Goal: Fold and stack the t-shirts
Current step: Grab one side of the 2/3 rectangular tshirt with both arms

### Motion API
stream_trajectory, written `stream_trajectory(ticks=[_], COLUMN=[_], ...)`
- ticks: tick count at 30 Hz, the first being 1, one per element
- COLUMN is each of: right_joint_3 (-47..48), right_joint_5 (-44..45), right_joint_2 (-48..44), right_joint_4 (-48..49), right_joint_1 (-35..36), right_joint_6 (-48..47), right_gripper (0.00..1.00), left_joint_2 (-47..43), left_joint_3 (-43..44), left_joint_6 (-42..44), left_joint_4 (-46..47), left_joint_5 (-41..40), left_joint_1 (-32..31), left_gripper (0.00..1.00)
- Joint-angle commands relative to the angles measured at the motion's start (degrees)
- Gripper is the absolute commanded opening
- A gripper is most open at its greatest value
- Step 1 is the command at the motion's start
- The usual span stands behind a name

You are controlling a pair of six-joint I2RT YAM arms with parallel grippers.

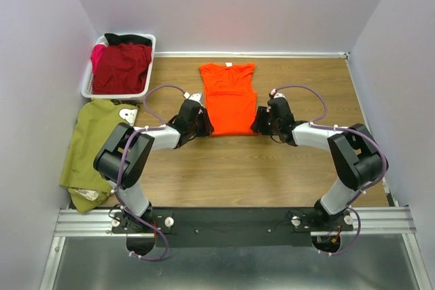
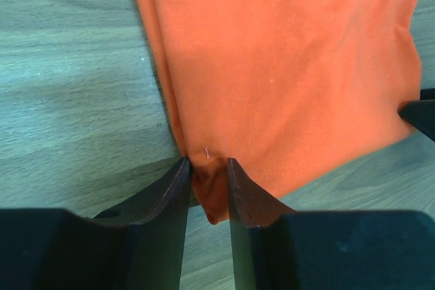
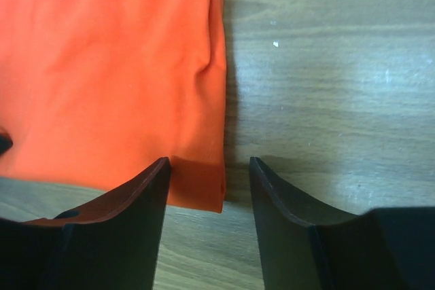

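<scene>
A bright orange t-shirt (image 1: 228, 100) lies flat on the wooden table, folded into a narrow strip with its collar at the far end. My left gripper (image 1: 202, 123) is at its near-left corner. In the left wrist view the jaws (image 2: 207, 162) are closing on that corner of the orange cloth (image 2: 285, 73), which bunches between them. My right gripper (image 1: 260, 121) is at the near-right corner. Its open jaws (image 3: 209, 161) straddle the hem corner of the shirt (image 3: 109, 66), with a gap of bare wood on the right side. A dark red t-shirt (image 1: 122, 67) fills the basket. An olive green t-shirt (image 1: 92, 140) lies at the left edge.
The white slatted basket (image 1: 87, 89) stands at the far-left corner against the wall. The olive shirt lies along the table's left edge. Walls close in the table on the left, back and right. The black arm rail (image 1: 231, 221) runs along the near edge.
</scene>
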Motion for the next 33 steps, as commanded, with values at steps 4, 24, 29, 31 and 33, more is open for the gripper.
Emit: stream_trajectory(ticks=[4,24,29,31,33], right_joint_3=[-2.36,-12.38,-15.19,-15.72,-15.98], right_joint_5=[-4.57,-7.21,-7.12,-6.42,-5.28], right_joint_2=[2.65,-6.65,-11.58,-14.73,-17.11], right_joint_4=[3.15,2.54,0.7,-0.36,-2.29], right_joint_1=[0.39,0.48,1.53,2.67,3.46], right_joint_6=[1.22,2.36,2.89,3.06,3.32], right_gripper=[0.4,0.01,0.01,0.01,0.01], left_joint_2=[0.8,-8.51,-15.8,-19.66,-22.39], left_joint_3=[-2.29,-13.89,-16.09,-16.45,-16.45], left_joint_6=[-0.17,-1.05,-2.01,-2.98,-3.86], left_joint_4=[1.27,0.13,-3.47,-6.28,-9.52], left_joint_5=[1.31,-0.09,-2.99,-6.14,-9.22], left_joint_1=[0.5,-0.64,-3.01,-4.24,-6.53], left_gripper=[0.3,0.0,0.0,0.0,0.0])
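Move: The left hand is already down with its half-open fingers astride the folded t-shirt's near-left corner, barely 1 cm below and 1 cm back. The right hand's near-right corner is about 1 cm back, 1 cm left and 1 cm below. From the left hand, the near-right corner is roughly 16 cm right and 1 cm back, the collar end 28 cm ahead and 5 cm right, and the green cloth 39 cm left and 8 cm back. From the right hand, the collar end is some 28 cm ahead and 11 cm left. Both hands finish closing fully on the near corners of the orange t-shirt, the left almost in place while the right eases about 1 cm down, 1 cm back and 1 cm to its left as its fingers shut, each pinching the cloth at its corner. Once both grips are shut, the hands pull straight back together towards the bases, gathering speed for some 6–7 cm and keeping low over the table until a slight rise at the very end, with the left hand also drifting a little left. ##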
